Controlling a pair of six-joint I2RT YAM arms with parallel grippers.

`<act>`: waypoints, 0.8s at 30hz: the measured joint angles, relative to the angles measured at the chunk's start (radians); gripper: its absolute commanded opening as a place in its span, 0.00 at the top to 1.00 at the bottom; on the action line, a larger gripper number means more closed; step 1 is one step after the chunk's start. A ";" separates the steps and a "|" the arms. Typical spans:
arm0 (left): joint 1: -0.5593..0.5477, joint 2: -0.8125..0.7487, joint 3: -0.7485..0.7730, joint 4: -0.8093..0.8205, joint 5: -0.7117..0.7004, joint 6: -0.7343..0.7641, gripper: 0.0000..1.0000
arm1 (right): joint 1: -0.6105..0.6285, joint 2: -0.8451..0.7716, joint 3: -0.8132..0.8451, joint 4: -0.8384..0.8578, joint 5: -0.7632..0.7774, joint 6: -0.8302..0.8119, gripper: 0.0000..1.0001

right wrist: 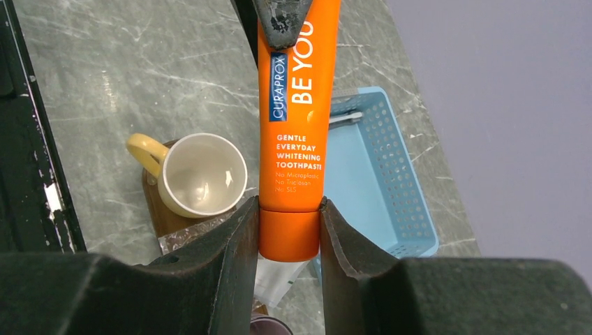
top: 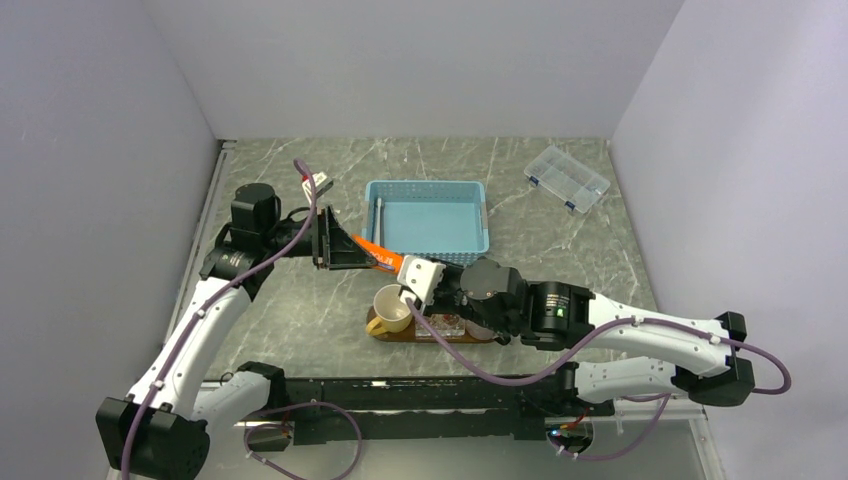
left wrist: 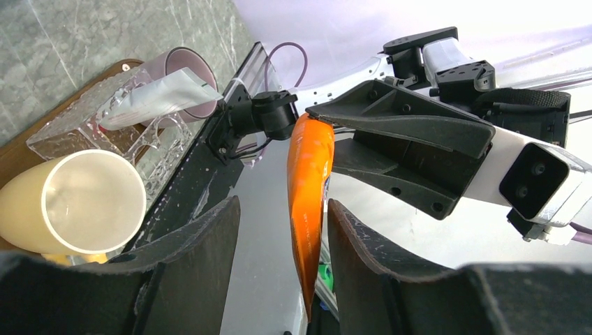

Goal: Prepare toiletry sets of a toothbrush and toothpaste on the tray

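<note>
The orange toothpaste point(top: 380, 258) hangs in the air between both grippers, above the table's middle. My right gripper point(right wrist: 289, 209) is shut on its orange cap point(right wrist: 289, 234). My left gripper point(left wrist: 279, 209) is open, its jaws on either side of the tube's flat crimped end point(left wrist: 307, 202), which lies close to one finger. The dark brown tray point(top: 400, 336) lies just below with a cream-yellow cup point(top: 392, 308), a clear holder point(left wrist: 70, 132) and a mauve cup point(left wrist: 185, 70) on it. The white-silver toothpaste point(left wrist: 157, 98) stands in the holder, cap down. A whitish toothbrush point(top: 380, 220) lies in the blue basket point(top: 470, 218).
A clear compartment box point(top: 567, 178) sits at the back right. The blue basket stands just behind the held tube. The black rail point(top: 420, 395) of the arm bases runs along the near edge. Grey walls close in left, right and back.
</note>
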 measured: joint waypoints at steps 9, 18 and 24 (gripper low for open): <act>0.000 0.008 0.000 -0.015 0.000 0.006 0.48 | 0.000 -0.012 -0.037 -0.024 0.000 0.013 1.00; 0.000 0.008 0.000 -0.014 -0.001 0.005 0.59 | 0.001 -0.018 -0.049 -0.039 0.000 0.023 1.00; 0.000 0.008 0.000 -0.014 -0.002 0.006 0.73 | 0.001 -0.025 -0.051 -0.038 0.001 0.026 1.00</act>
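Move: From the left hand, the toothpaste's middle lies about 4 cm to the right, 1 cm ahead and 1 cm above, its tail already between the open fingers. The yellow mug is some 14 cm below, 3 cm right and 3 cm back; the blue basket is 21 cm ahead, 12 cm right and 15 cm lower. From the right hand, which grips the cap, the left fingertips lie about 7 cm left, 3 cm ahead and 1 cm below. Lower the right gripper a little over 2 cm, easing about 1 cm to the right, keeping its pinch on the toothpaste cap so the tail end settles midway between the left fingertips. Hold the left gripper in place above the mug and, once the right has come down, start closing its fingers from about half open to a third open around the tail. ##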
